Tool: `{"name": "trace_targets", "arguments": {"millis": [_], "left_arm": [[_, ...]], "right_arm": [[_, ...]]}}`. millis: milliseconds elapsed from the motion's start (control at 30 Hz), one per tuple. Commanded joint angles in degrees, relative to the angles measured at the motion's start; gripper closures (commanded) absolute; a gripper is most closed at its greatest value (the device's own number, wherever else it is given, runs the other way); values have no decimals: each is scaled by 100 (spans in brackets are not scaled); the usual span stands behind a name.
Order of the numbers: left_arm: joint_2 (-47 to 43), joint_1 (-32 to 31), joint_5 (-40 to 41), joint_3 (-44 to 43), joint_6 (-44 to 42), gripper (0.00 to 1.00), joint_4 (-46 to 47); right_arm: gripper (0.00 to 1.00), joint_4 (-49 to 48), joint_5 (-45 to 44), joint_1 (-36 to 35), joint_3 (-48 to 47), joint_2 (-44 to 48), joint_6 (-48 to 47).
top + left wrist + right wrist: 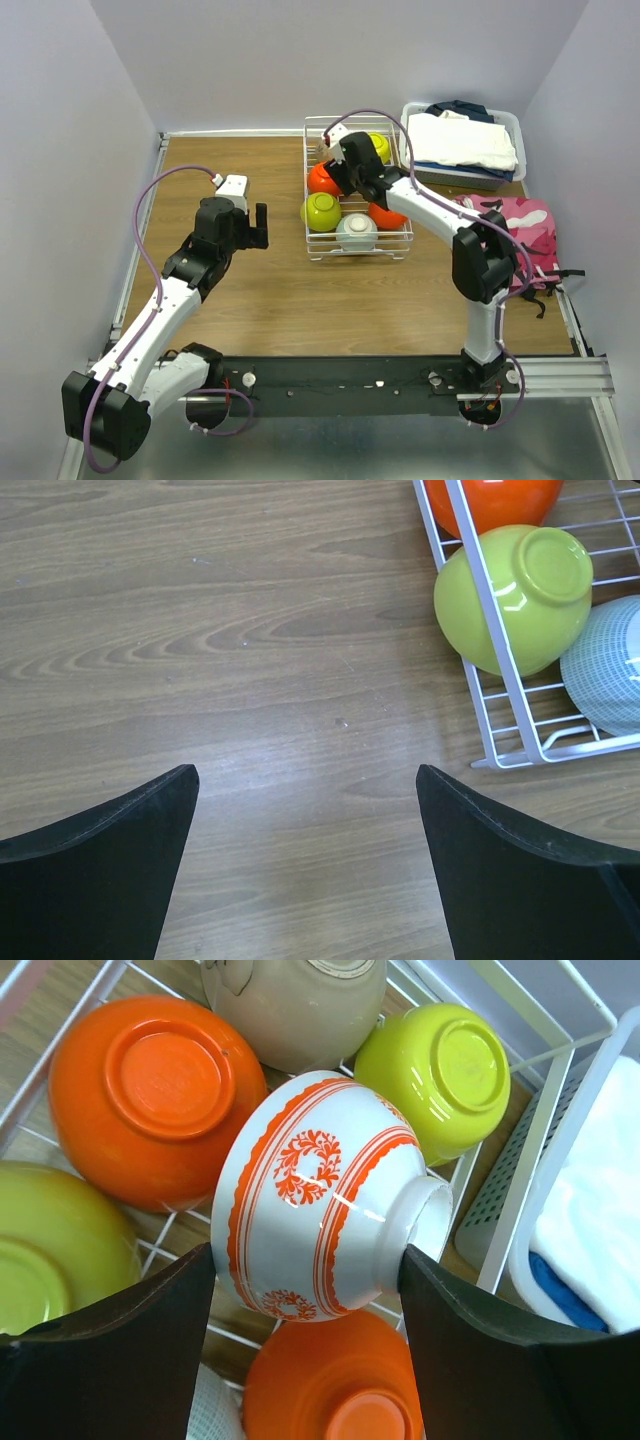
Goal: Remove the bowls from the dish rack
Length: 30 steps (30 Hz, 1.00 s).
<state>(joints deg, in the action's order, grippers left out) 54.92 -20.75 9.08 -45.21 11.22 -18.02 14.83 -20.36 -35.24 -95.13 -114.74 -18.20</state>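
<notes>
My right gripper (305,1252) is shut on the white-and-red patterned bowl (310,1200), which lies on its side between the fingers, one on its rim and one on its foot ring. Below it in the dish rack (535,1160) are two orange bowls (150,1090) (335,1390), a taupe bowl (295,1005) and two lime-green bowls (440,1070) (50,1250). From above, the right gripper (345,155) hangs over the rack (358,258), which also holds a pale blue bowl (356,232). My left gripper (255,225) stands open and empty over bare wood left of the rack.
A grey bin of folded clothes (465,145) stands to the right of the rack, by its back end. A pink camouflage bag (510,225) lies to the rack's right. In the left wrist view the rack's near corner (500,755) holds a lime-green bowl (515,600).
</notes>
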Motion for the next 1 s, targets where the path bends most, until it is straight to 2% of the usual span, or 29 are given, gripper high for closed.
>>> {"name": "trace_targets", "arguments": {"millis": [0,333,467,667,833,967], "left_arm": [[-104,-34,-398,47,143,1,158],[-113,10,-1056,-41,687,1,624],[-34,27,-1504,3,1276,1,1080],[274,27,-1690,126,2357,1,1941],[739,19,-2041,144,3174,1,2759],[1108,19,-2218,21,3683,1,3137]], "right_arm": [[67,-384,225,53,214,575,825],[67,-990,498,141,1040,1366,2266],[67,-1306,717,228,1400,1717,2645],[67,-1886,1261,299,1980,2315,3181],[67,-2203,1701,308,2297,2640,3629],[67,-2834,2157,308,2736,2904,4060]]}}
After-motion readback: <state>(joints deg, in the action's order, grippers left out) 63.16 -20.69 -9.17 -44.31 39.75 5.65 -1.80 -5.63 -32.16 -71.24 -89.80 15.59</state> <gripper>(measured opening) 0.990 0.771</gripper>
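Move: The right hand already grips the patterned bowl above the rack; the left gripper, to which it is being brought, is about 25 cm to its left and 17 cm back. The left orange bowl lies some 6 cm left, 1 cm ahead of the right hand, and the lime bowl 7 cm left, 6 cm back, both about 7 cm lower. From the left hand, the patterned bowl is roughly 17 cm ahead and 25 cm right. Right hand carries the held bowl up and back, rolling some 45 degrees; open left reaches rightward towards it. ##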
